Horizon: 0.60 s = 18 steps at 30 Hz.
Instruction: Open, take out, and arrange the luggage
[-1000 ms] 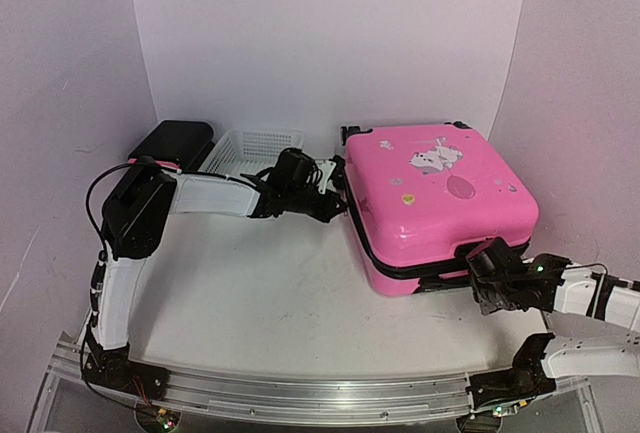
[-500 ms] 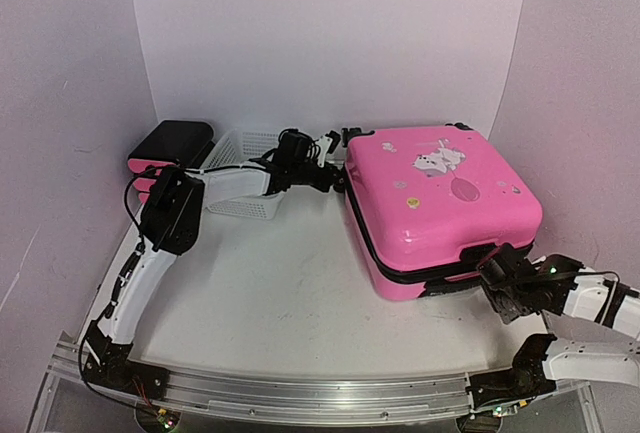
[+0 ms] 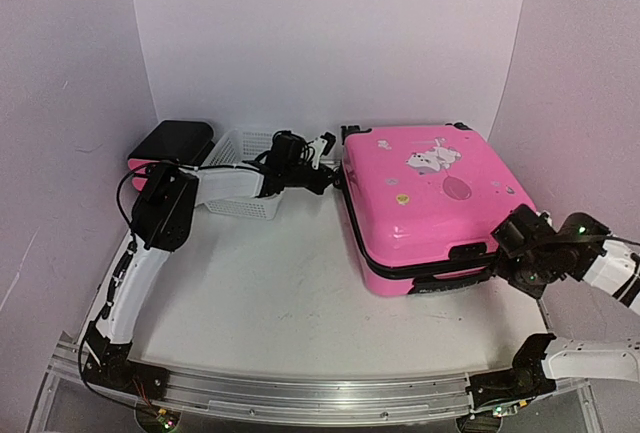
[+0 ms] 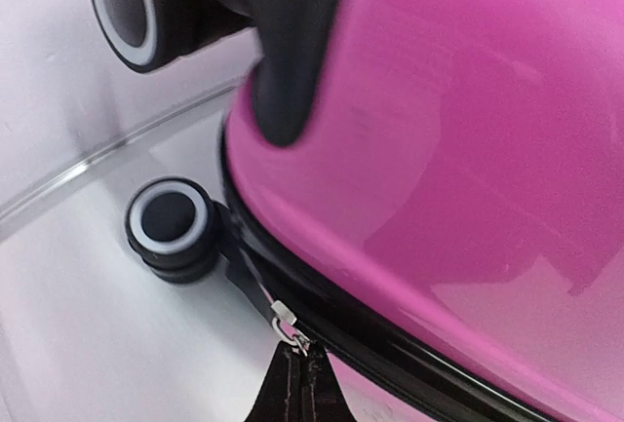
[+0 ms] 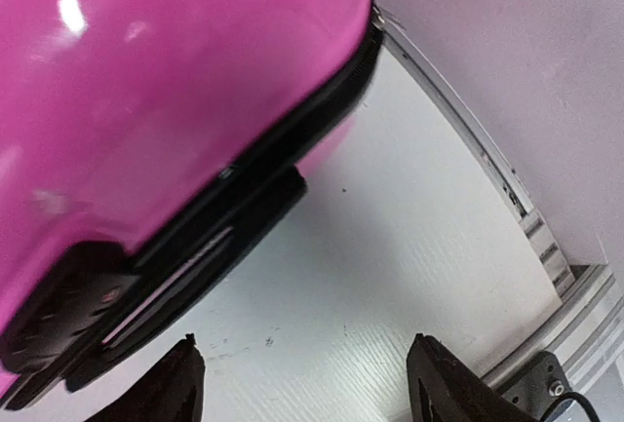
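Note:
The luggage (image 3: 430,193) is a glossy pink hard-shell suitcase lying flat at the right, its lid down. My left gripper (image 3: 328,177) is at its back-left corner by the wheels. In the left wrist view the gripper (image 4: 295,383) is shut on the silver zipper pull (image 4: 286,323) on the black zipper band, below the pink shell (image 4: 468,130) and beside a black wheel (image 4: 171,227). My right gripper (image 3: 508,243) is open and empty at the front-right corner. In the right wrist view it (image 5: 307,383) hovers over bare table beside the black side handle (image 5: 166,290).
A white mesh basket (image 3: 245,153) and a small black drawer unit with pink fronts (image 3: 172,143) stand at the back left, behind my left arm. White walls close in at back and sides. A metal rail (image 3: 300,393) runs along the near edge.
My left gripper has moved back along the suitcase's left side to its back-left corner. My right gripper has moved from the front edge to the front-right corner. The suitcase shifted slightly.

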Available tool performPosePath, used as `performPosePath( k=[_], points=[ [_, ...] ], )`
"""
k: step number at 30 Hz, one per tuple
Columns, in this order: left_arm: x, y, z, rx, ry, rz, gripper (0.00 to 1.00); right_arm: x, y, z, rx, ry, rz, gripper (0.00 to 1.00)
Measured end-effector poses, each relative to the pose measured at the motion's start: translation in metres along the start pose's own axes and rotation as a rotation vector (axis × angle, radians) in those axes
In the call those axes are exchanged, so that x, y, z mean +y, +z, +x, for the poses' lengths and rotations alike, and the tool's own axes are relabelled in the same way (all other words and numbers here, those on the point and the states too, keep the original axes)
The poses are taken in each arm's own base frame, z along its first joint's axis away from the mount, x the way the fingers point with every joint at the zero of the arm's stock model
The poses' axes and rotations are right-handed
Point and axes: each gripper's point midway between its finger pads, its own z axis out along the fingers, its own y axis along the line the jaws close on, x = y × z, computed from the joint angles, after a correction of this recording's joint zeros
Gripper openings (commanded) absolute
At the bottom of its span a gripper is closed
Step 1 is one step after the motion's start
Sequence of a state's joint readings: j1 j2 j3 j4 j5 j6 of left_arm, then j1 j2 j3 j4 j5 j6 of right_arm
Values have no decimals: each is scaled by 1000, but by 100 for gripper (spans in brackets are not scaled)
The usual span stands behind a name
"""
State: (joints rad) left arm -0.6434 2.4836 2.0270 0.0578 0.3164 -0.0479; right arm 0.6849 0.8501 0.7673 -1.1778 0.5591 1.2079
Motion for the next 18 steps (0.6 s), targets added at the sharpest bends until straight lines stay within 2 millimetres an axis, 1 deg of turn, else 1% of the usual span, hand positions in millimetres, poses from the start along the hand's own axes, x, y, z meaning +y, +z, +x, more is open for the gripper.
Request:
performPosePath(
  k=[3,5,8,10,11,12,13,14,15,16,17,18],
  points=[
    [-14,-15,4,27,-5,-9,0,18,-30,-15,24,-91,-94,97],
    [-22,-26,11,55,-14,-17,0,32,-50,-24,35,-167,-173,98],
    [-32,-43,21,86,-39,-32,0,53,-70,-32,65,-306,-245,98],
    [-38,-52,25,102,-61,-41,0,78,-82,-42,80,-392,-277,98],
    [-41,-56,27,109,-70,-46,1,90,-83,-46,90,-422,-283,98],
    [-43,-60,29,113,-80,-49,7,104,-82,-49,109,-462,-286,98],
    [-46,-65,31,120,-90,-55,22,118,-79,-54,129,-486,-290,98],
    [-49,-67,33,127,-96,-58,36,131,-72,-58,150,-501,-291,98],
    [-54,-71,34,132,-101,-54,49,140,-59,-59,182,-511,-280,98],
    [-60,-75,36,138,-109,-49,60,145,-45,-60,212,-515,-262,98],
    [-65,-80,38,147,-114,-45,67,145,-35,-60,238,-515,-242,98],
    [-71,-86,39,151,-122,-36,71,144,-31,-62,252,-510,-233,98]
  ],
)
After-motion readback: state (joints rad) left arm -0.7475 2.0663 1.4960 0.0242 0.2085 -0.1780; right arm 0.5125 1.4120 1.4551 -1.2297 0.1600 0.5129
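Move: The left fingers are shut on the zipper pull at the luggage's left side, by the far corner; the luggage's middle lies about 20 cm to the right and 7 cm back, the white basket some 20 cm left and 7 cm farther out, 9 cm lower. From the right hand, empty at the near side, the luggage's balloon sticker lies about 16 cm ahead, 9 cm left and 7 cm higher; the black upper handle is 3 cm ahead and 7 cm left, level. Still pinching the zipper pull, the left hand drags on it about 11 cm back towards the base and slightly left, opening at the end to let go. The right hand opens fully, rises past the near edge while going left, then swings forward over the lid and sinks a little towards the balloon sticker, turning about 35 degrees counter-clockwise; whether it touches the lid can't be told. ##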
